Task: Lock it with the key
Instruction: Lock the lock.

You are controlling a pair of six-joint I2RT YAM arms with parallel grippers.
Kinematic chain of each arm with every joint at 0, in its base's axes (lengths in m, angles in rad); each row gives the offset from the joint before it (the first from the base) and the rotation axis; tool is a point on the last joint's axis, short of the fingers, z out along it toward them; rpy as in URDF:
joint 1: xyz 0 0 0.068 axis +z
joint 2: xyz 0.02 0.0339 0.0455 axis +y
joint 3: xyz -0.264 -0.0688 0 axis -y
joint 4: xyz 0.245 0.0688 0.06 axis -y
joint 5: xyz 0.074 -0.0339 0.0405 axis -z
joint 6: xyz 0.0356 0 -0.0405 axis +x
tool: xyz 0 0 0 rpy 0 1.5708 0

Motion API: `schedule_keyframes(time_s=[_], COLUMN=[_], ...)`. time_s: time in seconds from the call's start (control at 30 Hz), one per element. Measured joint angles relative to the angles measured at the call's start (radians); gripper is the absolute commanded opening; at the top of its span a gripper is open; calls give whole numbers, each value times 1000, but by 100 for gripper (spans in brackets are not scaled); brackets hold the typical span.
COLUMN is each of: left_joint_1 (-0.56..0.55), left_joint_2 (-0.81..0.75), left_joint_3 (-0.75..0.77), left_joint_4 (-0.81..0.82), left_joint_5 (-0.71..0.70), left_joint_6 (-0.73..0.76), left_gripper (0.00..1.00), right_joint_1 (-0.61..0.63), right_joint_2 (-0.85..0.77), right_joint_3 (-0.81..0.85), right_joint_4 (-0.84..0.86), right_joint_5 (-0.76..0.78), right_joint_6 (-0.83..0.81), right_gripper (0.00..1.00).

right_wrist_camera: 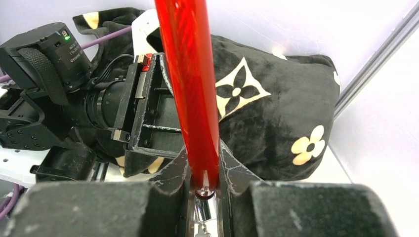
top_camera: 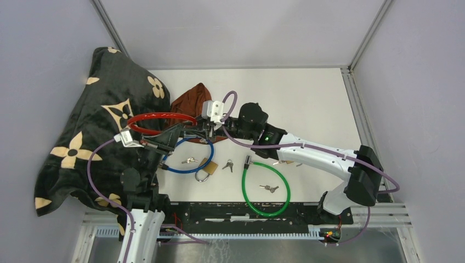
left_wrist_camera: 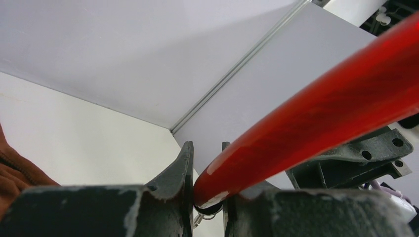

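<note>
A red cable lock hangs in a loop above the table, held at both ends. My left gripper is shut on one end of the red cable. There the cable ends in a black tip between the jaws of that gripper, and a small metal ring hangs just below. My right gripper is shut on the other end of the cable. A silver pin pokes out below the cable, between the jaws of the right gripper. The two grippers face each other closely. A loose key lies on the table.
A blue cable lock with a key and a brass padlock lies below the grippers. A green cable lock lies around another key. A black flowered blanket fills the left. A brown cloth lies behind.
</note>
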Motion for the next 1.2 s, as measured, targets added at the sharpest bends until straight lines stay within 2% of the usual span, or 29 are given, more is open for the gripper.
schedule_keyframes(time_s=[0.17,0.33,0.57,0.63,0.73,0.83,1.03,1.2], left_joint_1=[12,27,29,29,29,29,29,29], left_joint_2=[11,14,3,-1,-2,-3,-10,-10], left_joint_3=[0,0,0,0,0,0,0,0], left_joint_4=[2,27,37,45,59,72,76,72], left_joint_5=[-29,-30,4,5,6,7,8,8], left_joint_6=[-35,-47,6,18,27,28,28,28], left_gripper=[2,2,2,2,2,2,2,2], right_joint_1=[-10,-21,-21,-21,-22,-22,-28,-75], right_joint_2=[33,53,70,70,67,60,25,-18], right_joint_3=[32,69,87,87,77,52,18,16], right_joint_4=[-4,-17,-56,-60,-58,-60,-108,-188], right_joint_5=[-27,-61,-99,-112,-117,-118,-119,-172], right_joint_6=[2,10,10,9,1,-15,-60,-87], right_gripper=[0,22,34,42,59,68,74,72])
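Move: My left hand still grips the red cable lock beside its silver barrel, which sits about 3 cm to that hand's right and 3 cm below it. My right hand, closed on the cable's other end and pointing left, has the barrel about 2 cm to its left and 3 cm below. Some 30 cm beneath the right hand lie the blue cable lock, about 3 cm back and 5 cm left, and the padlock, about 6 cm back and straight below sideways. I press the red cable end leftward another centimetre or so with my right hand, towards my left hand, which shifts about a centimetre forward and left. Then I spread my right fingers wide and let go, sinking about 3 cm and backing off to the right by roughly as much. My left hand keeps its grip, rising about 1.5 cm and easing back as its fingers tip up slightly. ##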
